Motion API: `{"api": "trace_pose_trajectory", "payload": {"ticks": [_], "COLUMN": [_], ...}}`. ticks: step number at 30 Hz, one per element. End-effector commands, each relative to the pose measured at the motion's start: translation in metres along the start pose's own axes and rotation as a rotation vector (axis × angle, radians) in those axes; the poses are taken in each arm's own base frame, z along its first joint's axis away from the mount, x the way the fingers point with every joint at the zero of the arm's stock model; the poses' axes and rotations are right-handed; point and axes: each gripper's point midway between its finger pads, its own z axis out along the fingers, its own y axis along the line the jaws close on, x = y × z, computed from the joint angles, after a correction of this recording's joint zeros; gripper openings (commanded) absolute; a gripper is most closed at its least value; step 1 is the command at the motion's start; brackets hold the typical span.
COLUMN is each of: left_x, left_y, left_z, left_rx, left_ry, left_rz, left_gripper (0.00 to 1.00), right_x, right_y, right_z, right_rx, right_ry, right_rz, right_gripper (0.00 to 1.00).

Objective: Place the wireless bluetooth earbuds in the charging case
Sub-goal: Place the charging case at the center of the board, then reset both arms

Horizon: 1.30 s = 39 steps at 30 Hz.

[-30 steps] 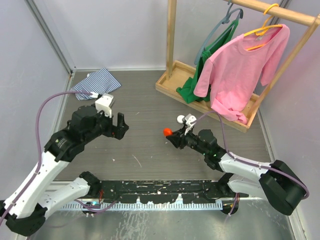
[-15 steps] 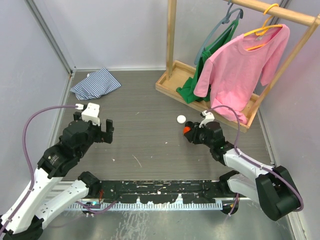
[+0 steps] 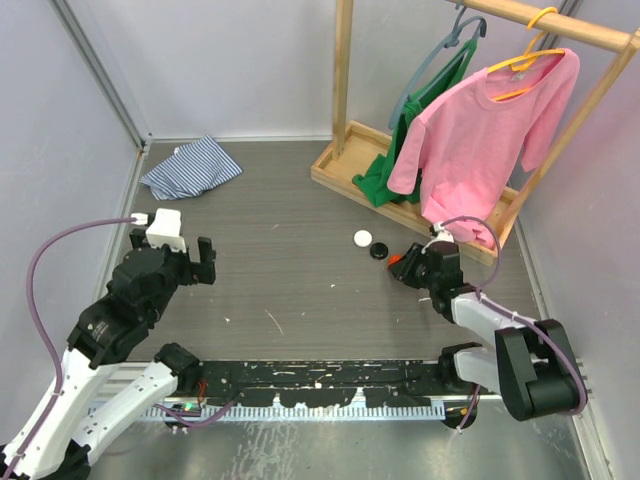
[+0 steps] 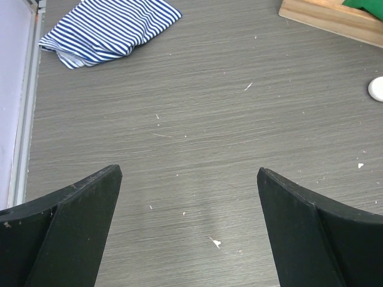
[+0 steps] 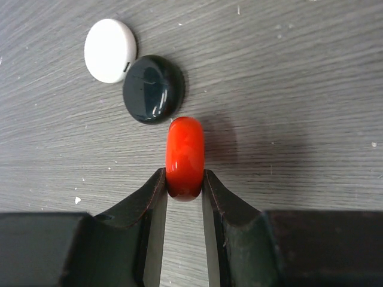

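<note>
My right gripper (image 5: pixel 184 179) is shut on a small red-orange earbud piece (image 5: pixel 185 156), held on edge just above the table. Just beyond it lie a glossy black earbud piece (image 5: pixel 153 88) and a white one (image 5: pixel 110 50), touching each other. From above, the right gripper (image 3: pixel 402 266) holds the red piece (image 3: pixel 397 262) right of the black piece (image 3: pixel 379 251) and the white piece (image 3: pixel 362 238). My left gripper (image 4: pixel 188 173) stands wide open over bare table at the left (image 3: pixel 176 262). The charging case is out of view.
A blue-striped cloth (image 3: pixel 190 168) lies at the back left. A wooden clothes rack base (image 3: pixel 345 170) stands at the back right with a pink shirt (image 3: pixel 480 140) and a green garment (image 3: pixel 385 178) hanging over it, close behind the right gripper. Walls close both sides.
The left arm drew back to the left and its jaws opened fully. The right gripper carried the red-orange piece right, toward the rack, and the black piece now shows beside the white one.
</note>
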Motion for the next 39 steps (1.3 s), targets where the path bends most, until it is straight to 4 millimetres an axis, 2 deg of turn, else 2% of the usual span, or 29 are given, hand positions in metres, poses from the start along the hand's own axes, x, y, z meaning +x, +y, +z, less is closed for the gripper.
{"api": "trace_pose_trajectory", "payload": {"ticks": [1, 8, 12, 19, 25, 28, 33, 39], "left_x": [-0.019, -0.019, -0.019, -0.020, -0.021, -0.023, -0.030, -0.036], "left_y": [0.002, 0.001, 0.002, 0.003, 0.003, 0.005, 0.009, 0.016], "left_z": [-0.001, -0.002, -0.003, -0.005, -0.008, -0.012, -0.020, -0.032], "left_rx": [-0.008, 0.001, 0.000, 0.003, 0.005, 0.005, 0.004, -0.005], "left_ry": [-0.079, -0.081, -0.084, -0.097, -0.107, -0.125, -0.175, -0.217], "left_rz": [-0.054, -0.060, -0.064, -0.071, -0.078, -0.089, -0.114, -0.143], "left_gripper": [0.98, 0.98, 0.98, 0.98, 0.98, 0.98, 0.98, 0.98], "right_x": [-0.009, -0.007, -0.005, 0.000, -0.001, -0.004, -0.022, -0.065], "right_y": [0.006, 0.009, 0.005, -0.012, -0.021, -0.023, -0.017, 0.004], "right_z": [0.009, 0.018, 0.019, 0.013, 0.002, -0.007, -0.030, -0.075], "right_rx": [-0.043, -0.073, -0.058, 0.035, 0.097, 0.120, 0.129, 0.123], "right_ry": [-0.028, 0.002, 0.011, 0.022, 0.007, -0.006, -0.071, -0.214], "right_rz": [0.068, 0.118, 0.131, 0.135, 0.119, 0.106, 0.068, -0.009], "right_gripper": [0.05, 0.13, 0.27, 0.48, 0.58, 0.63, 0.71, 0.90]}}
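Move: The red charging case, held on edge in the right fingers, is to be set down almost under that hand: about 1 cm ahead, 1 cm to its left and 2 cm below. The black case's middle lies roughly 4 cm ahead and 5 cm left of the hand, the white case's about 7 cm ahead and 9 cm left, both about 2 cm below. From the empty left hand, that spot is some 8 cm ahead, 43 cm right and 25 cm down. The right fingers keep the red case pinched as they sink about 1 cm to the board beside the black case, ease just over 1 cm forward and roll slightly, left side up. They then open wide and let it go; the hand draws off right and back, and finally upward about 4 cm. The open left hand, late on, lifts about 2 cm and backs off slightly. ##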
